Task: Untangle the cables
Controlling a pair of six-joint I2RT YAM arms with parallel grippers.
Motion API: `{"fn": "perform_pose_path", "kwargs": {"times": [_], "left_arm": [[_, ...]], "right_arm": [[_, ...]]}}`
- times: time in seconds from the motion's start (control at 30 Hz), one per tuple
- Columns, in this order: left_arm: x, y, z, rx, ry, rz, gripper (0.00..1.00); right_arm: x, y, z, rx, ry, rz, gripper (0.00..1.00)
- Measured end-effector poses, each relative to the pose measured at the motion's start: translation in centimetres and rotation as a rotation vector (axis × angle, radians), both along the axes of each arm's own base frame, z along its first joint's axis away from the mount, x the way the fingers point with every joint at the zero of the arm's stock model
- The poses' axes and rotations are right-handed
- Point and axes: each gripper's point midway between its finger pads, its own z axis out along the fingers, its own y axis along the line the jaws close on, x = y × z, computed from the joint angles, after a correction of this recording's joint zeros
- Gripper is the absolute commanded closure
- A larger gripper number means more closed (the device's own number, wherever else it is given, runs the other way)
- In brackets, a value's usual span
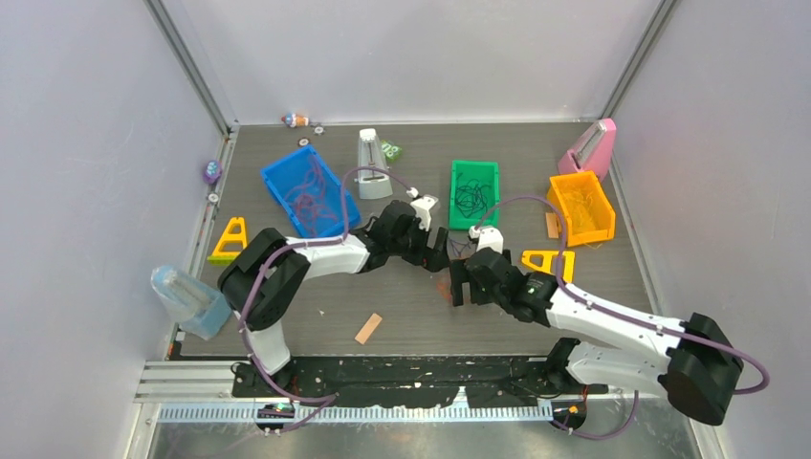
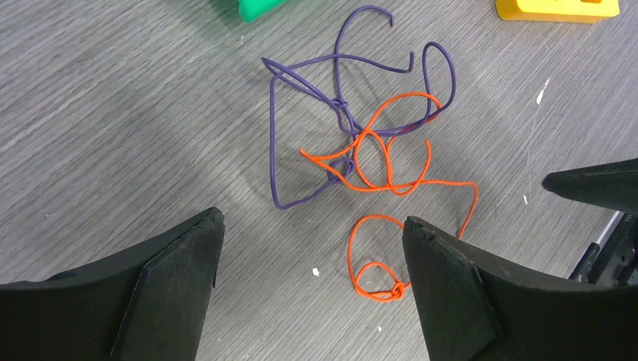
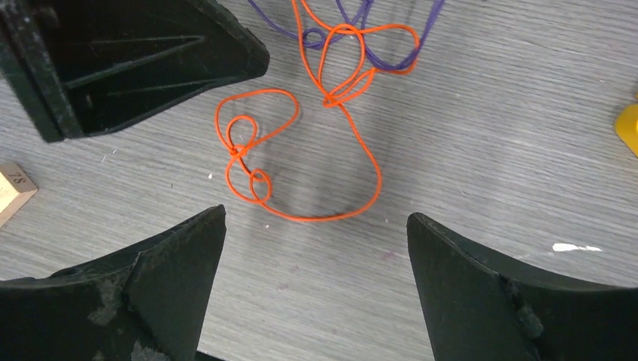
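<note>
An orange cable [image 2: 391, 188] and a purple cable [image 2: 272, 150] lie tangled together on the grey table. In the left wrist view, my left gripper [image 2: 314, 218] hovers open over the near end of the orange cable. A small knotted loop lies on the table between its fingers, untouched. My right gripper [image 3: 316, 216] is open too and holds nothing. The orange cable [image 3: 372, 169] curves just beyond its fingertips and the purple cable [image 3: 391, 68] lies farther off. In the top view both grippers, left [image 1: 435, 251] and right [image 1: 459, 282], face each other closely at mid-table and hide the cables.
A blue bin [image 1: 282, 201] holding purple cables, a green bin [image 1: 453, 191] holding dark cables and an orange bin [image 1: 588, 234] stand behind. Yellow triangles [image 1: 230, 239] [image 1: 548, 261] lie left and right. A wooden stick [image 1: 368, 328] lies in front, a wooden block [image 3: 15, 188] beside the orange bin.
</note>
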Motion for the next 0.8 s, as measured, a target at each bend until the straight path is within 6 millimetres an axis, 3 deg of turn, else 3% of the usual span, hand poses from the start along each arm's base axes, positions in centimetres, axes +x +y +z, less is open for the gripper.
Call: {"fn": "perform_pose_path", "kwargs": {"times": [0.23, 0.4, 0.43, 0.47, 0.53, 0.57, 0.6, 0.63, 0.7, 0.8], "left_arm": [[0.8, 0.4, 0.0, -0.025, 0.034, 0.057, 0.15], [1.9, 2.8, -0.2, -0.063, 0.055, 0.140, 0.16], [2.0, 3.2, -0.3, -0.069, 0.058, 0.150, 0.15], [2.1, 3.6, -0.3, -0.073, 0.060, 0.160, 0.15], [2.3, 4.2, -0.3, -0.084, 0.064, 0.178, 0.15], [2.3, 4.3, -0.1, -0.090, 0.063, 0.181, 0.15], [2.3, 4.3, 0.1, -0.097, 0.059, 0.181, 0.15], [2.2, 4.3, 0.4, -0.105, 0.056, 0.177, 0.15], [2.3, 4.0, 1.1, -0.123, 0.044, 0.169, 0.14], [2.3, 3.7, 1.8, -0.146, 0.033, 0.152, 0.14]], "right_arm": [[0.8, 1.3, -3.3, -0.049, 0.057, -0.002, 0.05], [1.0, 1.4, -5.9, -0.127, 0.111, -0.003, 0.05], [1.3, 1.7, -5.8, -0.128, 0.110, -0.003, 0.01], [1.6, 2.0, -5.9, -0.127, 0.107, -0.002, 0.06], [1.9, 2.4, -5.8, -0.125, 0.101, 0.001, 0.28], [2.0, 2.4, -5.8, -0.127, 0.099, 0.004, 0.50], [2.0, 2.3, -5.8, -0.129, 0.097, 0.006, 0.62], [2.0, 2.3, -5.9, -0.130, 0.096, 0.006, 0.83], [2.0, 2.3, -5.9, -0.132, 0.091, 0.012, 0.93], [1.5, 2.3, -5.8, -0.114, 0.098, 0.035, 0.95]]}}
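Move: The orange cable's loose loop lies on the table about 3 cm ahead of the open right hand, 3 cm to its left and some 7 cm below. From that hand, the purple cable crossing it is roughly 9 cm ahead and 2 cm left; the green bin is about 20 cm ahead and 3 cm right; and the yellow triangle is some 7 cm ahead and 18 cm right. From the left hand, the orange loop is about 6 cm back, 1 cm right and 5 cm below. The orange loop gets pinched close to the table: the right hand drops about 6 cm onto it, easing some 2 cm forward and left, then shuts its wide-open fingers across the cable at the bottom. Meanwhile the left hand, still open and empty, backs away about 4 cm left and 2 cm forward, turning some 10 degrees counter-clockwise, before rising about 2 cm. ##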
